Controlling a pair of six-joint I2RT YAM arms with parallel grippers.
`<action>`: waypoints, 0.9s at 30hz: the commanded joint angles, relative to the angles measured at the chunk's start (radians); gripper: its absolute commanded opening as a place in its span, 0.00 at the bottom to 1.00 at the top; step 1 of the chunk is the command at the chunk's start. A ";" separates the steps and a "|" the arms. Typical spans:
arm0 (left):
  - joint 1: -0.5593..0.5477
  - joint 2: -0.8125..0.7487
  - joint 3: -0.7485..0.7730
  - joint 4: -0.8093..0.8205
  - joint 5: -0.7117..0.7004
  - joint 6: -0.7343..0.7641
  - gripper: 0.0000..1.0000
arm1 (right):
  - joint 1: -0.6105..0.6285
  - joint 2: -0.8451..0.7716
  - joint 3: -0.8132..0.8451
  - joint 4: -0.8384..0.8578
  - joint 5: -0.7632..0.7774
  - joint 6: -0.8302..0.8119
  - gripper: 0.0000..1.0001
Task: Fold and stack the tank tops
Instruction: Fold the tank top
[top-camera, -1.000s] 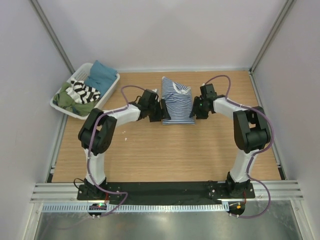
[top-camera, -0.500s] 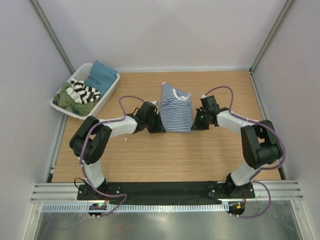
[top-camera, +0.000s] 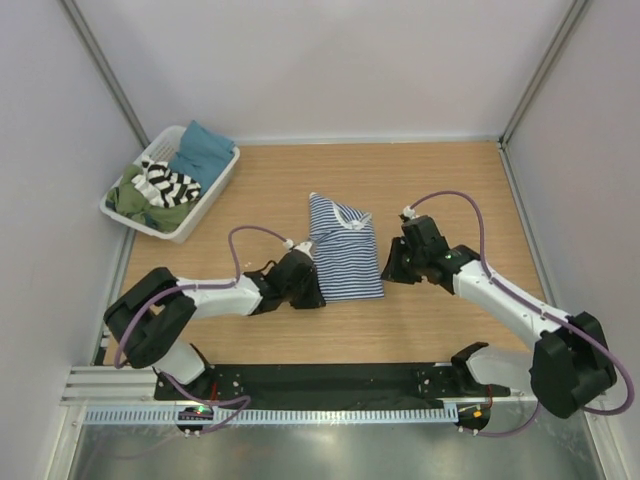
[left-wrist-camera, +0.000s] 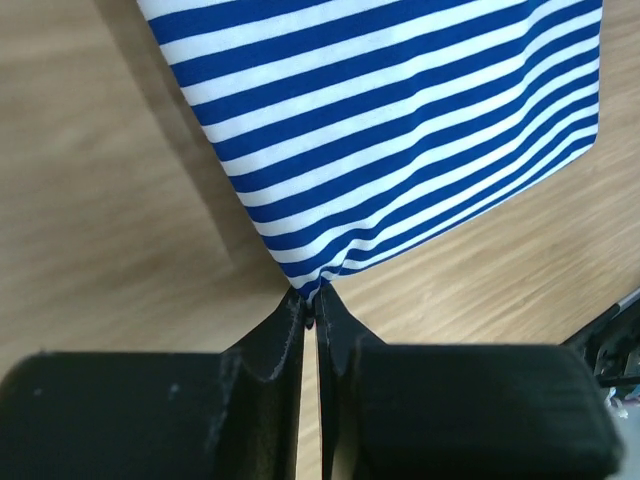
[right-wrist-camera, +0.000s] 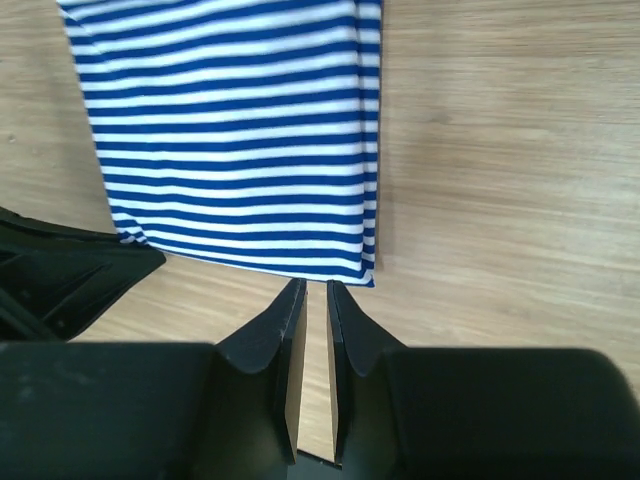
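The navy-and-white striped tank top (top-camera: 343, 258) lies folded on the wooden table, its hem toward the arms. My left gripper (left-wrist-camera: 312, 298) is shut on the top's near left corner (left-wrist-camera: 318, 280), and the cloth fans out tautly from the pinch. My right gripper (right-wrist-camera: 314, 285) stands just off the near right hem (right-wrist-camera: 340, 268), its jaws a narrow slit apart with only wood showing between them. In the top view the left gripper (top-camera: 316, 295) and the right gripper (top-camera: 386, 272) flank the garment. The black-and-white striped tank top (top-camera: 168, 183) lies crumpled in the basket.
A white slatted basket (top-camera: 212, 190) stands at the back left, holding teal (top-camera: 203, 150) and green (top-camera: 135, 203) cloth as well. Grey walls close in the table on three sides. A black base rail (top-camera: 330, 378) runs along the near edge.
Both arms have drawn back toward the near edge, dragging the navy striped top with them. The left gripper has shut on its corner. The right gripper's jaws have closed to a slit.
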 joint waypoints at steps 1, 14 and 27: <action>-0.035 -0.094 -0.071 0.033 -0.107 -0.054 0.08 | 0.039 -0.090 -0.006 -0.038 0.065 0.051 0.20; -0.055 -0.251 -0.252 0.072 -0.110 -0.081 0.05 | 0.131 0.072 0.023 0.397 -0.257 0.106 0.21; -0.055 -0.268 -0.330 0.170 -0.090 -0.101 0.02 | 0.195 0.445 0.043 1.026 -0.392 0.298 0.15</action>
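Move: The right hand, empty, hangs some 6 cm above the table over the strip's near right corner, which is about 2 cm back of it. The tank top's middle lies roughly 11 cm ahead and 10 cm left of this hand, and the near left corner about 16 cm left and 3 cm back. The left hand already pinches that left corner; the tank top's middle is about 14 cm ahead and 7 cm right of this left hand. Keeping its pinch on the near left corner, the left hand drags the tank top about 4 cm back and nearly as far left, low over the table, then holds there. The right hand, fingers only slightly open, first lifts some 3 cm, then sweeps about 16 cm left across above the tank top towards its left edge, rolling its left side up some 30 degrees and turning a little counter-clockwise. ##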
